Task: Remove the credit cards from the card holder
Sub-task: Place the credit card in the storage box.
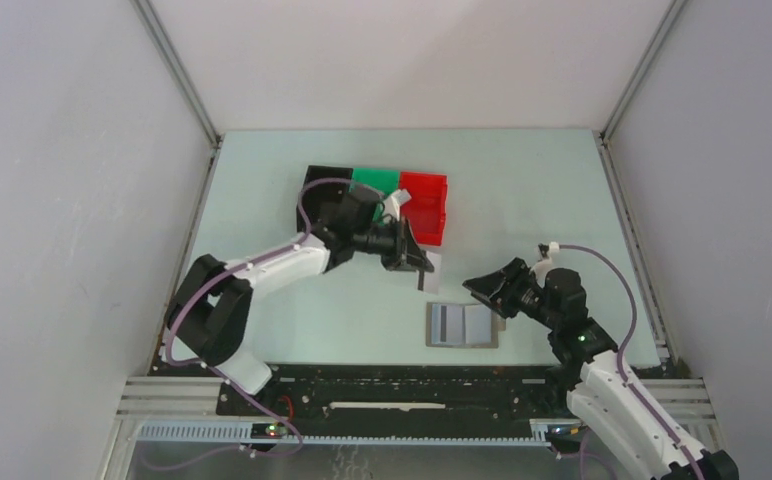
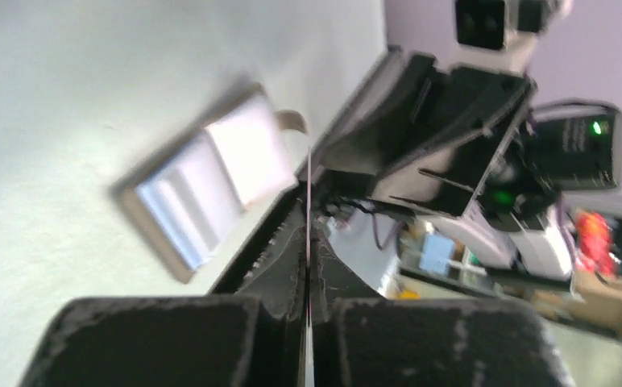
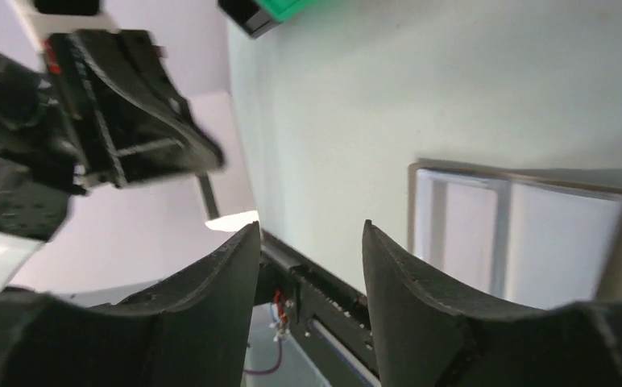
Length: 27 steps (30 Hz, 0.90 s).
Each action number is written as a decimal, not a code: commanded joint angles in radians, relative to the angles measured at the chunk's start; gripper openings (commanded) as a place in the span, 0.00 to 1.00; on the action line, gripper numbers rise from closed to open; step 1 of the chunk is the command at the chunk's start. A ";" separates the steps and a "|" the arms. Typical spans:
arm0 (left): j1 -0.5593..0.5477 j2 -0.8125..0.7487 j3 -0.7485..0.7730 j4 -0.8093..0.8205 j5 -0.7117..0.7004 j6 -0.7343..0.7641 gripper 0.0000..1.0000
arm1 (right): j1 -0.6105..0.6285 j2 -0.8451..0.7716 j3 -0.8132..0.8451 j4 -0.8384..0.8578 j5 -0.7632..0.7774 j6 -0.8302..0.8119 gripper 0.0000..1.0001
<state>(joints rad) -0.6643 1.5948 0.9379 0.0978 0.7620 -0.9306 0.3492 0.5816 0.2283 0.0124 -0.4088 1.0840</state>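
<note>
The card holder point(image 1: 462, 325) lies open and flat on the table near the front edge, its blue-grey pockets up; it also shows in both wrist views point(image 2: 203, 189) point(image 3: 525, 242). My left gripper point(image 1: 420, 262) hangs above the table behind the holder, shut on a thin pale grey credit card point(image 1: 431, 276). That card appears edge-on as a thin line point(image 2: 308, 165) between the left gripper's point(image 2: 308, 211) pressed jaws. My right gripper point(image 1: 480, 288) hovers just right of the holder's far corner, open and holding nothing point(image 3: 312, 234). No tan-orange card is in view.
A row of black point(image 1: 322, 185), green point(image 1: 374, 180) and red point(image 1: 427, 205) bins stands behind the left gripper. The pale piece point(image 1: 394, 205) where green meets red is part of the left gripper's wrist mount. The two grippers are close, facing each other above the holder.
</note>
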 commanded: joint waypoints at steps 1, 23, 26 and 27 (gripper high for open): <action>0.097 -0.066 0.272 -0.623 -0.245 0.398 0.00 | -0.045 -0.046 0.112 -0.242 0.089 -0.119 0.59; 0.180 0.569 1.333 -1.217 -1.190 0.655 0.00 | -0.078 -0.059 0.129 -0.324 0.074 -0.138 0.59; 0.180 0.632 1.372 -1.214 -1.174 0.643 0.00 | -0.077 -0.056 0.131 -0.325 0.067 -0.135 0.58; 0.180 0.649 1.388 -1.216 -1.161 0.638 0.00 | -0.078 -0.057 0.131 -0.327 0.067 -0.133 0.58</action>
<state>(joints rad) -0.4820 2.1902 2.2257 -1.0988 -0.3698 -0.2897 0.2752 0.5282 0.3332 -0.3099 -0.3420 0.9668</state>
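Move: The card is already pinched in the left hand. The green box seems its goal: it lies some 30 cm ahead, 12 cm left and 13 cm below. The black box is about 11 cm left of the green one and the red box 11 cm right of it, both level with it. The open card holder lies about 3 cm back, 8 cm right and 15 cm below. From the right hand the green box is roughly 32 cm ahead, 20 cm left and 11 cm below. Keeping its pinch on the card, the left hand sweeps quickly forward some 25 cm and left about 17 cm, up to the wall between the black and green boxes. It arches about 5 cm up and sinks back, while the wrist swings the fingers some 80 degrees from pointing right to pointing down and forward. The right hand, fingers staying open, eases about 3 cm to the right. ##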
